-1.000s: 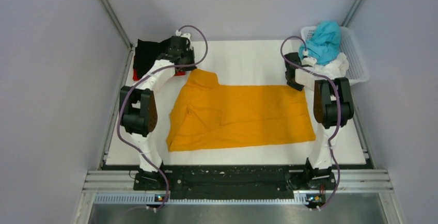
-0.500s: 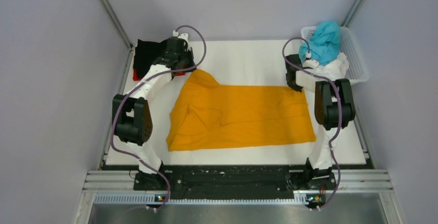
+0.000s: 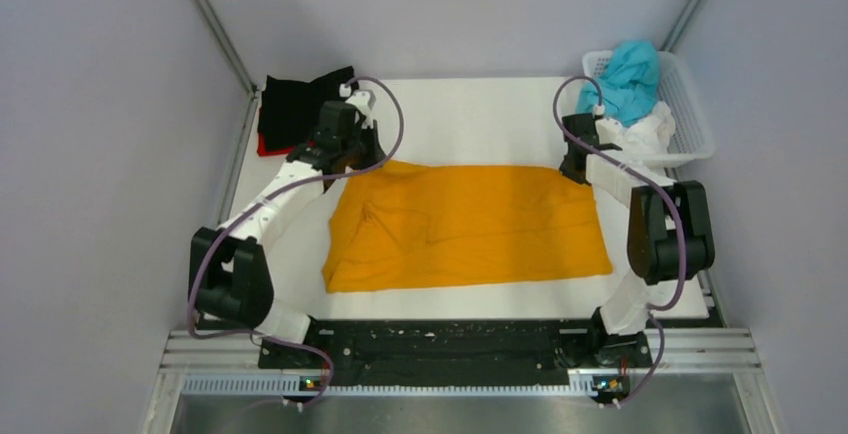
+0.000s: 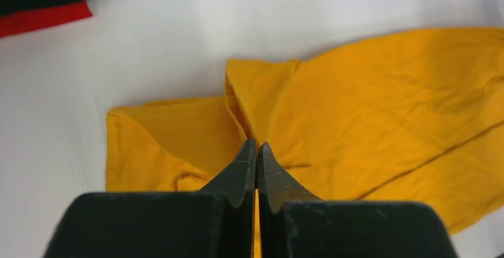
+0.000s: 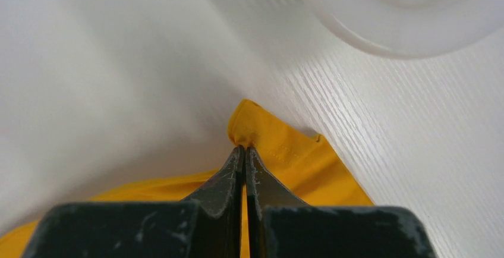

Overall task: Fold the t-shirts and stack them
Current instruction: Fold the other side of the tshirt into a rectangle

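Observation:
The orange t-shirt point(image 3: 470, 224) lies spread across the middle of the white table. My left gripper point(image 3: 345, 154) is shut on its far left corner; the left wrist view shows the jaws point(image 4: 256, 146) pinching a raised fold of the orange t-shirt point(image 4: 368, 103). My right gripper point(image 3: 578, 166) is shut on its far right corner, seen in the right wrist view point(image 5: 242, 150) gripping the hem of the orange t-shirt point(image 5: 279, 151). The black t-shirt point(image 3: 295, 104) lies folded on the red t-shirt point(image 3: 265, 144) at the far left. The teal t-shirt point(image 3: 628, 79) and the white t-shirt point(image 3: 650, 134) sit in the basket.
A white lattice basket point(image 3: 690, 104) stands at the far right corner; its rim shows in the right wrist view point(image 5: 392, 26). The white table point(image 3: 480, 114) is walled by grey panels left, right and behind. A black rail point(image 3: 450, 339) runs along the near edge.
The left gripper has drawn the left part of the orange shirt's far edge nearer; the left corner's raised peak has flattened. The left arm has stretched out and uncovered the black shirt.

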{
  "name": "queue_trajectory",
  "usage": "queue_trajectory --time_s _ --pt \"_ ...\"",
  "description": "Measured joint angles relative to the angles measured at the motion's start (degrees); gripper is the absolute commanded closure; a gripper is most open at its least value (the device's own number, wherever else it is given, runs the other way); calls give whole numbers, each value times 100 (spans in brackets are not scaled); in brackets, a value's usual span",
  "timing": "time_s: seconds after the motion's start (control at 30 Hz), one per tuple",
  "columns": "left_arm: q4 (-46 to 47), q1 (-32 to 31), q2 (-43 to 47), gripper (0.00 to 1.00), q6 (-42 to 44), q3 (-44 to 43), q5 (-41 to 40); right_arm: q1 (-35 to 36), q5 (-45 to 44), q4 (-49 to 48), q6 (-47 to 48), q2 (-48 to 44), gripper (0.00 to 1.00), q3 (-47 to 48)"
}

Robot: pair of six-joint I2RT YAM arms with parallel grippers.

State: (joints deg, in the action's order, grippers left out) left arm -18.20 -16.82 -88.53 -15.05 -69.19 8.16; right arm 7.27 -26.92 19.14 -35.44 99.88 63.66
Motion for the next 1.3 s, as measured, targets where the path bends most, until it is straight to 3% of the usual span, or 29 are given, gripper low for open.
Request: queue_trajectory --time_s 0.47,0.67,0.9,1.0,1.07,1.13,1.2,1.27,1.3 --pt "-400 -752 3101 100 -612 2406 -431 87 256 186 448 -1707 100 -1172" --pt "-852 -933 4122 100 -1180 3169 -603 87 256 326 505 -1799 100 -1266" --pt "-1025 -1029 4669 98 -1893 3727 -662 87 260 402 505 -1801 98 -1353" --pt "-1311 -1029 4734 74 -2264 3871 -800 87 262 413 490 -1799 85 -1414" --pt "-1478 -1029 4780 65 -2468 3936 -824 87 254 490 455 -1784 83 -1425" --pt "-1672 -1029 4848 44 -2699 4015 -826 87 192 612 409 -1751 77 -1425" --pt "-1917 -1029 4935 20 -2914 4092 -828 87 59 815 308 -1731 44 -1425" --pt "-2192 -1029 4994 2 -3077 4105 -850 87 -120 1102 153 -1727 31 -1425" --pt "-2330 -1029 5040 1 -3200 4105 -885 87 -219 1222 70 -1727 28 -1425"
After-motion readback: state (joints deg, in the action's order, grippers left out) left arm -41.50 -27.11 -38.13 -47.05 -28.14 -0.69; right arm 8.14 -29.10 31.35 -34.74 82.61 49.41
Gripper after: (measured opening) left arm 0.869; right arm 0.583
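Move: The left hand, already gripping the raised sleeve end of the orange t-shirt, has the shirt's near edge about 26 cm back, 3 cm to its left and 14 cm below; the black shirt stack lies some 12 cm ahead and 15 cm left. The right hand, gripping the far right corner, has the shirt's lengthwise crease roughly 10 cm back, 3 cm right and 3 cm below, the basket 15 cm ahead and 16 cm right. Both hands fold the held cloth back, left some 24 cm and down, right about 11, then open. ##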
